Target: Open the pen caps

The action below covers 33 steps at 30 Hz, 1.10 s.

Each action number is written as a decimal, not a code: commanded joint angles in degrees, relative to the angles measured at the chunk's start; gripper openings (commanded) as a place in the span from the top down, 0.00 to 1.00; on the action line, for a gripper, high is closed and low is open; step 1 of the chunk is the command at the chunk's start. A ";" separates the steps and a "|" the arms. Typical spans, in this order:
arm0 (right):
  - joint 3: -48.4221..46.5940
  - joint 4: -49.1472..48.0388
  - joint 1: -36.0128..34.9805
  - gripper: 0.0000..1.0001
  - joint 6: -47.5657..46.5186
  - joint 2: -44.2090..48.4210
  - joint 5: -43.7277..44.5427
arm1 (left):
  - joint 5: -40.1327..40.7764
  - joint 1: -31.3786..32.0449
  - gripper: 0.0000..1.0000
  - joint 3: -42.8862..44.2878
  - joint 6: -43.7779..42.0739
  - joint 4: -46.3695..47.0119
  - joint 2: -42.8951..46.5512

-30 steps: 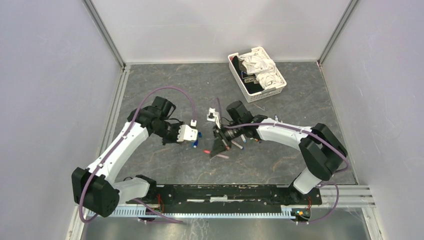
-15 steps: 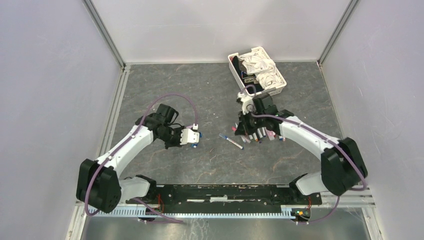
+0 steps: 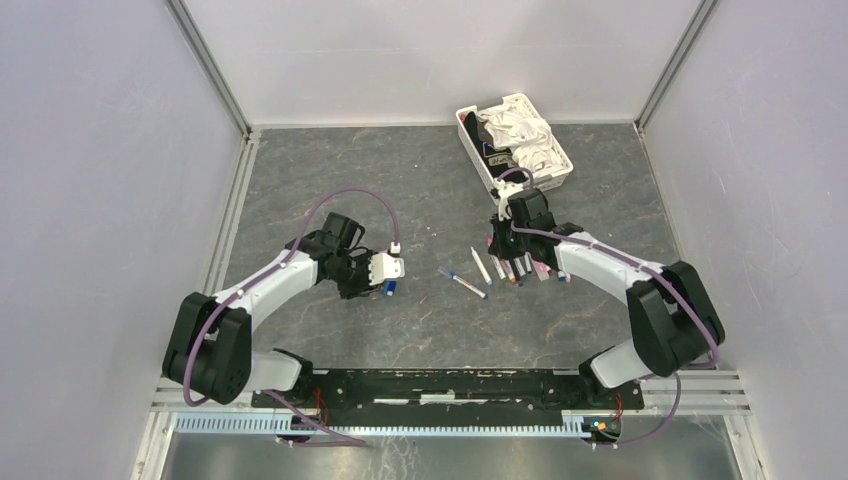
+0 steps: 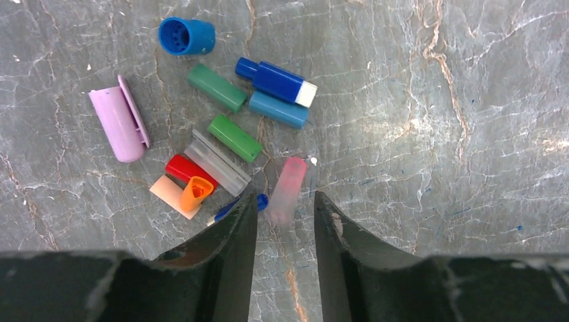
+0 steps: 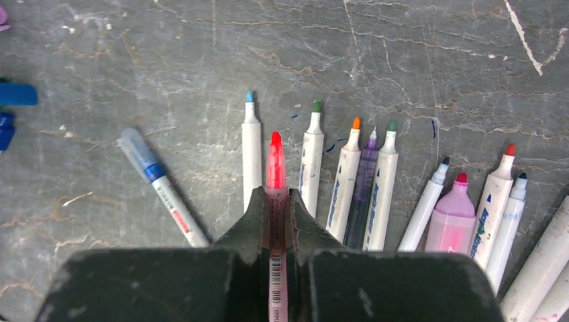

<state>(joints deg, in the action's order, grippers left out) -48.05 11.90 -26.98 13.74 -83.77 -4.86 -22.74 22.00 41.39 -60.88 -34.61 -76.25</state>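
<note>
In the left wrist view several loose pen caps (image 4: 234, 137) lie in a heap: blue, green, purple, red, orange and grey. A blurred pink cap (image 4: 287, 190) sits just beyond my left gripper (image 4: 285, 208), whose jaws stand open with bare table between them. My right gripper (image 5: 276, 198) is shut on a red pen (image 5: 276, 164) with its tip bare, low over the table. That pen points along a row of uncapped pens (image 5: 382, 188). From above, the left gripper (image 3: 385, 272) is over the caps and the right gripper (image 3: 505, 245) at the pens (image 3: 520, 268).
A pen with a blue cap on it (image 3: 461, 282) and a white pen (image 3: 481, 265) lie between the two grippers. A white basket (image 3: 563, 172) of crumpled cloth stands at the back right. Grey walls and metal rails close in the table.
My left gripper has opened and let go of the pink cap over the heap. The right arm has swung right, away from the left, carrying the red pen to the row.
</note>
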 commanded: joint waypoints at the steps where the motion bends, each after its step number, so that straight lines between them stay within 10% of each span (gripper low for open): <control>1: -2.00 -5.96 -0.63 1.00 1.73 -3.87 3.49 | -0.89 0.13 0.53 3.20 4.32 1.43 0.46; 15: -4.67 -7.42 -2.72 0.83 0.73 -10.70 12.27 | -4.90 -1.12 0.30 21.63 16.23 -13.68 3.33; 20: -5.03 -6.81 -2.79 0.73 0.12 -11.16 12.75 | -4.57 -1.48 0.01 26.88 18.64 -17.07 4.61; 33: -4.42 -4.82 -3.75 0.68 -0.54 -6.28 15.74 | -5.42 -1.66 0.00 31.37 18.61 -21.81 5.00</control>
<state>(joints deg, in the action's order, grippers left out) -50.92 6.81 -30.02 13.82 -94.08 7.79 -26.15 20.69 69.47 -44.34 -54.39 -72.51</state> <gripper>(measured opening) 0.307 0.994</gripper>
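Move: The right hand holds the red pen; its place in the pen row, between the green-tipped and orange-tipped pens, is about 3 cm ahead, 1 cm right and 4 cm below. The green-tipped pen is some 2 cm ahead, the orange-tipped one 2 cm ahead and 3 cm right, the light-blue-tipped one 1 cm ahead and 4 cm left. The left hand has the red cap already loose between its parting fingers, 1 cm below; the orange cap is 4 cm ahead, the dark blue cap 5 cm right. Down and forward, about 4 cm and 3 cm, the right hand lowers the red pen into its gap in the row, then part-opens its fingers to let go and stays low around it. Meanwhile the left hand leaves the red cap, rising about 15 cm with a slight swing forward and to the right, fingers spreading from part-open to fully wide, the wrist turning some 15 degrees. ##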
